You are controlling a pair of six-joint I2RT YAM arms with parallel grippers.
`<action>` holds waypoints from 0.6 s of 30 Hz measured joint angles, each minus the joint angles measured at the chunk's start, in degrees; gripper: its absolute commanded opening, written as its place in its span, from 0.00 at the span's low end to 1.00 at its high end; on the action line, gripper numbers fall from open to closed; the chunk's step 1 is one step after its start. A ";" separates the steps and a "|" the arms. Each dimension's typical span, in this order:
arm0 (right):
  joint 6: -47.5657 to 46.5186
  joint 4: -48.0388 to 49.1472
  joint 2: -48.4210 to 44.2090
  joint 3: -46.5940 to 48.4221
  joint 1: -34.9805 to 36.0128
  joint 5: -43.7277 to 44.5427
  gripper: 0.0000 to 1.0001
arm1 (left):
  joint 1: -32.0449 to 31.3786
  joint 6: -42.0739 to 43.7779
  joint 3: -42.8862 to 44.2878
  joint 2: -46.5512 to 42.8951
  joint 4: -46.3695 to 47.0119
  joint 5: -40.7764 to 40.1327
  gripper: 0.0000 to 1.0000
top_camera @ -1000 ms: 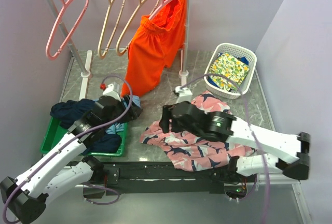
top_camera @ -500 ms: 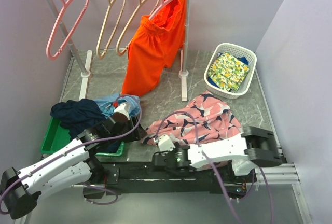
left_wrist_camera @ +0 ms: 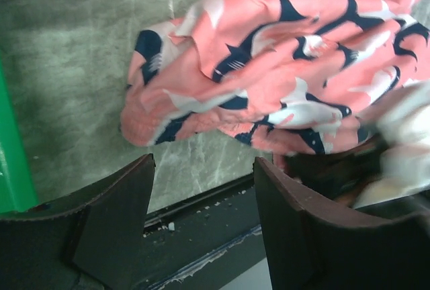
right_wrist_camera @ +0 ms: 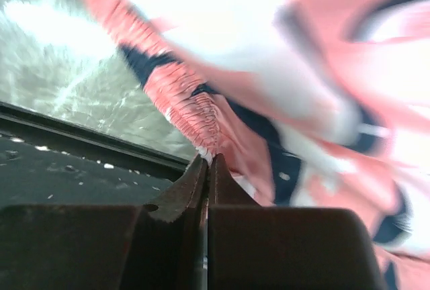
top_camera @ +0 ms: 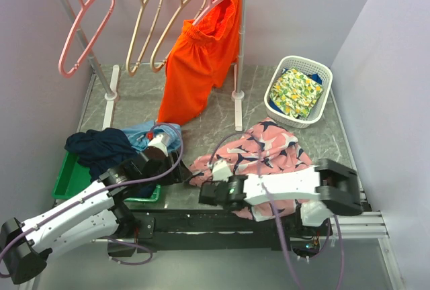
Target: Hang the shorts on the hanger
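The pink shorts (top_camera: 272,149) with the navy and white print lie crumpled on the grey table, right of centre. My right gripper (top_camera: 204,195) is low at their near-left edge, by the table's front rail. In the right wrist view it (right_wrist_camera: 210,159) is shut on the gathered waistband (right_wrist_camera: 185,105). My left gripper (top_camera: 185,173) hovers just left of the shorts (left_wrist_camera: 269,62) and stands open (left_wrist_camera: 205,169) with nothing between its fingers. Two beige hangers hang on the rail at the back; the hanger (top_camera: 134,35) on the left is bare.
Plain orange shorts (top_camera: 201,55) hang on a pink hanger at the rack's right end; another pink hanger (top_camera: 84,31) hangs at the left. A white basket (top_camera: 322,75) holds floral cloth at the back right. A green tray (top_camera: 67,176) with dark clothes sits at left.
My right gripper dropped from above the shorts to their near-left edge and shut on the waistband. My left gripper moved lower and a little toward the front.
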 measured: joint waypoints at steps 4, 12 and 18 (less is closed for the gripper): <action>-0.02 -2.38 -10.29 0.04 -5.60 1.92 0.00 | -1.70 -0.26 -0.81 0.02 2.54 0.94 0.66; -2.56 -3.87 -22.91 2.89 -19.43 6.29 0.00 | -6.05 -1.73 -3.54 2.14 5.92 0.50 0.63; -4.83 -3.91 -23.15 4.44 -22.58 6.91 0.00 | -6.32 -1.84 -3.50 5.86 7.06 -3.61 0.63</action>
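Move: Just past the left hand's open fingers lies the loose left end of the pink shorts, about 6 cm ahead, 4 cm to the right and 9 cm below; a pale blue bundle is some 15 cm ahead and 11 cm left, and the green tray's middle about 24 cm left and 4 cm ahead. From the right hand, already pinching the waistband by the table's near edge, the shorts' middle is roughly 10 cm ahead and 14 cm right, their left end 8 cm ahead and 6 cm left, both near its height. Lifting the pinched waistband, the right hand sweeps up about 13 cm and forward nearly as far, bearing right towards the middle of the shorts and easing off late; its wrist turns clockwise and its fingertips swing up, some 30 degrees in all, with fingers still shut. The left hand, open and not yet gripping, dips about 3 cm and shifts 2 cm right towards the loose left end, going slightly back and then forward again. ##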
